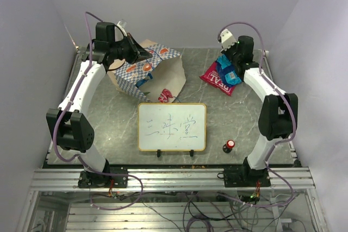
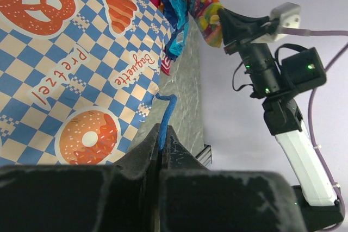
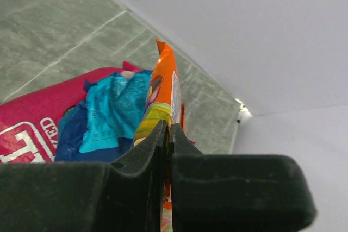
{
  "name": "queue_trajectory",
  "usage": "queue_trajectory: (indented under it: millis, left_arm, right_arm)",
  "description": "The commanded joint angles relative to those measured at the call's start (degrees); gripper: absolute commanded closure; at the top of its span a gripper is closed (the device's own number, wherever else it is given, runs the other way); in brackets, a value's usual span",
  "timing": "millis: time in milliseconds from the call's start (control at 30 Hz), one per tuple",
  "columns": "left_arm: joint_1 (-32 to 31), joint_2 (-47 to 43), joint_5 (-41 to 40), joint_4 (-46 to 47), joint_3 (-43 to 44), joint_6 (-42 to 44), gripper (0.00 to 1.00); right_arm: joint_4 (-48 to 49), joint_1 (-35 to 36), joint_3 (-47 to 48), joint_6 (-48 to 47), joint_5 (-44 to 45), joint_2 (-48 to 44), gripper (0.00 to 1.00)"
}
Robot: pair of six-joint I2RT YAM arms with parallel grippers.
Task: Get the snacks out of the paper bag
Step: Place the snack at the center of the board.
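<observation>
The paper bag (image 1: 155, 74) lies tilted on the table, checkered band toward the back left. My left gripper (image 1: 142, 54) is shut on its thin blue cord handle (image 2: 166, 111), right beside the bag's printed side (image 2: 65, 69). A red snack (image 1: 166, 97) shows at the bag's mouth. At the back right, my right gripper (image 1: 224, 61) is shut on an orange snack packet (image 3: 163, 88), holding it upright over a blue packet (image 3: 109, 112) and a red packet (image 3: 32, 129). In the top view, that blue packet (image 1: 229, 73) lies on the red packet (image 1: 215, 81).
A framed whiteboard (image 1: 172, 126) stands at the front centre. A small red-capped black knob (image 1: 229, 145) sits to its right. White walls close in the table at the back and both sides. The right arm (image 2: 272, 69) shows in the left wrist view.
</observation>
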Motion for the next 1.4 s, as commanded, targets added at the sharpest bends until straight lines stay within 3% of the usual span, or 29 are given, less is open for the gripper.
queue_trajectory:
  millis: [0, 167, 433, 667, 800, 967, 1067, 1167, 1367]
  left_arm:
    - [-0.37, -0.46, 1.13, 0.04, 0.77, 0.75, 0.93]
    - [-0.37, 0.0, 1.23, 0.3, 1.1, 0.48, 0.93]
    - [-0.37, -0.49, 1.17, 0.47, -0.09, 0.2, 0.93]
    - [-0.32, -1.28, 1.18, -0.14, -0.19, 0.43, 0.93]
    - [-0.37, -2.14, 1.05, -0.82, -0.68, 0.84, 0.93]
    - [-0.37, -2.79, 0.33, -1.53, -0.99, 1.65, 0.93]
    - [-0.37, -3.17, -0.26, -1.63, -1.02, 2.01, 0.93]
    - [-0.37, -3.71, -0.68, -1.28, -1.65, 1.83, 0.93]
    - [-0.38, -4.94, -1.17, -0.18, -3.78, 0.7, 0.93]
  right_arm:
    - [4.04, 0.94, 0.67, -2.21, -3.47, 3.48, 1.0]
    - [4.14, 4.35, -3.35, -3.02, -3.76, 6.04, 1.0]
    - [5.53, 6.36, -8.57, 3.15, -5.21, 8.66, 1.0]
    - [7.38, 6.23, -10.66, 6.38, -5.27, 11.42, 1.0]
    - [4.25, 6.26, -7.26, 7.68, -4.25, 11.44, 1.0]
    - [1.33, 6.33, -4.26, 12.0, -4.27, 6.05, 0.65]
    - [0.92, 6.58, -4.99, 16.16, -4.88, 1.33, 0.5]
    - [0.1, 7.61, -6.07, 21.11, -8.04, -2.38, 0.42]
    - [4.65, 13.37, -10.8, 27.45, -17.86, -6.99, 0.33]
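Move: The right hand holds an orange snack packet. The blue packet, the top of the pile it goes to, lies about 19 cm below that hand, some 3 cm back and barely 1 cm left. The red packet under it is centred about 4 cm back, 4 cm left and 20 cm below. The paper bag stands roughly 38 cm to the left, 3 cm back and 12 cm lower. From the left hand, the blue packet lies about 10 cm ahead, 34 cm right and 28 cm below. The right fingers let go of the orange packet low over the pile of snacks, after the hand has sunk some 13 cm and swung 7 cm left, its fingertips tilting down. Opening to about two thirds, it then climbs nearly 12 cm off the pile, drawing back and further left towards the bag, left side rolling up. The left fingers keep their pinch on the bag's blue handle, nearly still. ##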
